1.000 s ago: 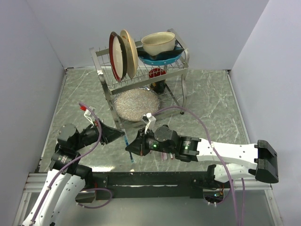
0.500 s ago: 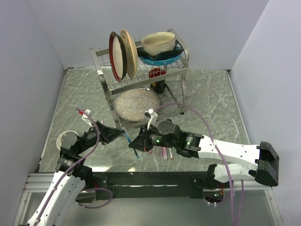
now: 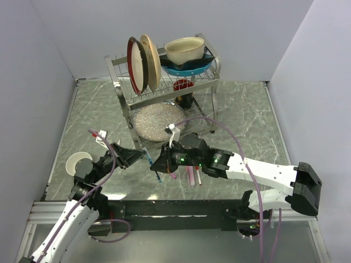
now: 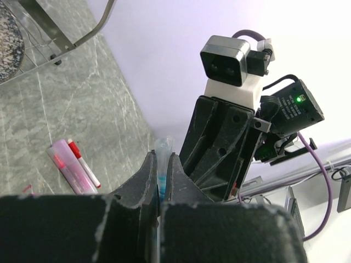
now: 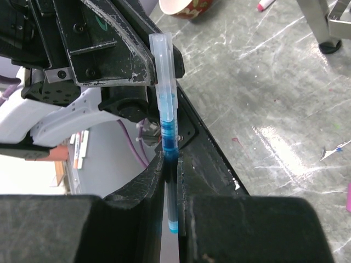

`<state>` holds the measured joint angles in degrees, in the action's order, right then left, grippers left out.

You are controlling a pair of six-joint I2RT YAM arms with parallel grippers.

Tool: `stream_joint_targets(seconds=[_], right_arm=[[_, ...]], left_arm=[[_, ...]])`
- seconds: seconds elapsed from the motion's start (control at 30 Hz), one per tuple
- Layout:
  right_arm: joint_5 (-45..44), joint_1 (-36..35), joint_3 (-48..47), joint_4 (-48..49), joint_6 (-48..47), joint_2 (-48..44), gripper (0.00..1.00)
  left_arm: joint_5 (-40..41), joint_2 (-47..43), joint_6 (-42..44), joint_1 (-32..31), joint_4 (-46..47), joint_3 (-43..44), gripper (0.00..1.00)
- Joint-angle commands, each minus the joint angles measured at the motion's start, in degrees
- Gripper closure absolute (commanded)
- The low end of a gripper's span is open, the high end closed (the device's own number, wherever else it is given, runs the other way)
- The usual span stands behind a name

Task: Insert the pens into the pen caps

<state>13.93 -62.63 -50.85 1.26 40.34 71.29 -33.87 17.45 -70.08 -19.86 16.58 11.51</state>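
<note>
The dark blue pen (image 5: 171, 164) is pinched upright in my right gripper (image 5: 171, 159), which is shut on its barrel. A clear pen cap (image 5: 163, 66) sits over the pen's upper end, with blue showing inside it. My left gripper (image 4: 162, 159) is shut on that same cap (image 4: 163, 149). From above, both grippers meet at the pen (image 3: 154, 169), left gripper (image 3: 141, 158) and right gripper (image 3: 159, 164), just in front of the rack. A salmon pink pen (image 3: 190, 175) and a whitish red-tipped pen (image 3: 198, 176) lie on the table under the right arm.
A wire dish rack (image 3: 123, 96) with plates and bowls stands at the back, a glittery round dish (image 3: 159, 120) under it. A white cup (image 3: 77, 163) lies at the left by my left arm. A small pink piece (image 5: 265, 4) lies near a rack foot.
My left arm has swung down and back, uncovering the white cup. My right gripper has edged slightly toward the rack. Both grippers stay closed around the blue pen and its cap.
</note>
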Motion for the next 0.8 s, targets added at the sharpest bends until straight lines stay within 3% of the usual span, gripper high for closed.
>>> stream_joint_targets(seconds=[0.0, 0.1, 0.3, 0.33, 0.43, 0.63, 0.7, 0.73, 0.77], right_arm=[[-9.20, 4.97, -8.82, 16.76, -0.52, 1.39, 1.00], [-8.31, 4.97, -8.48, 17.46, -0.70, 1.49, 1.00], [-4.81, 4.62, -3.47, 17.03, -0.87, -1.23, 1.00], [-4.45, 4.28, -2.25, 16.33, -1.22, -1.67, 1.00], [-4.44, 3.13, 2.05, 14.47, -2.28, -3.96, 1.00], [-6.98, 2.69, 13.91, 13.69, 1.49, -12.30, 1.00], [-10.49, 2.69, 15.86, 8.54, 3.16, -15.82, 1.00], [-12.42, 2.86, 16.30, 5.28, 3.86, -16.87, 1.00], [-17.49, 3.65, 16.05, 1.16, 5.96, -18.45, 1.00]], left_arm=[[-13.69, -0.58, 0.92, -6.24, -4.36, -1.13, 0.99], [-11.93, -0.93, 0.12, -6.77, -2.86, -1.84, 0.99], [-4.20, 5.39, 11.52, -6.77, -16.39, 10.62, 0.98], [-3.32, 7.75, 12.68, -6.77, -18.58, 14.38, 0.84], [-0.68, 12.23, 16.11, -6.77, -21.85, 21.42, 0.61], [4.32, 18.22, 20.25, -6.69, -26.33, 32.52, 0.40], [5.12, 18.84, 21.65, -6.69, -27.47, 34.19, 0.35], [6.35, 18.85, 22.00, -6.69, -29.04, 35.24, 0.23], [7.75, 18.85, 22.36, -6.69, -30.02, 35.60, 0.18]])
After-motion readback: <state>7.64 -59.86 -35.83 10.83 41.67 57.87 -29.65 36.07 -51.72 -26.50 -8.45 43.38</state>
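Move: Both hands already hold the blue pen: the right grips it near its middle, while the left pinches its clear cap end, the pen's middle lying about 3 cm to the left hand's right, 4 cm back and a little lower. From the right hand, on the table some 20 cm below and about 3 cm ahead, the pink cap lies 6 cm to the right, the pink pen 13 cm and the red-capped pen 16 cm. The left fingers keep their pinch on the clear cap end briefly, then open wide and come free; that hand rises about 8 cm, rolling some 15 degrees with its left side lifting. The right fingers keep their grip and carry the blue pen up and slightly forward, then back down and about 5 cm to the right, away from the left hand towards the pink pen. ##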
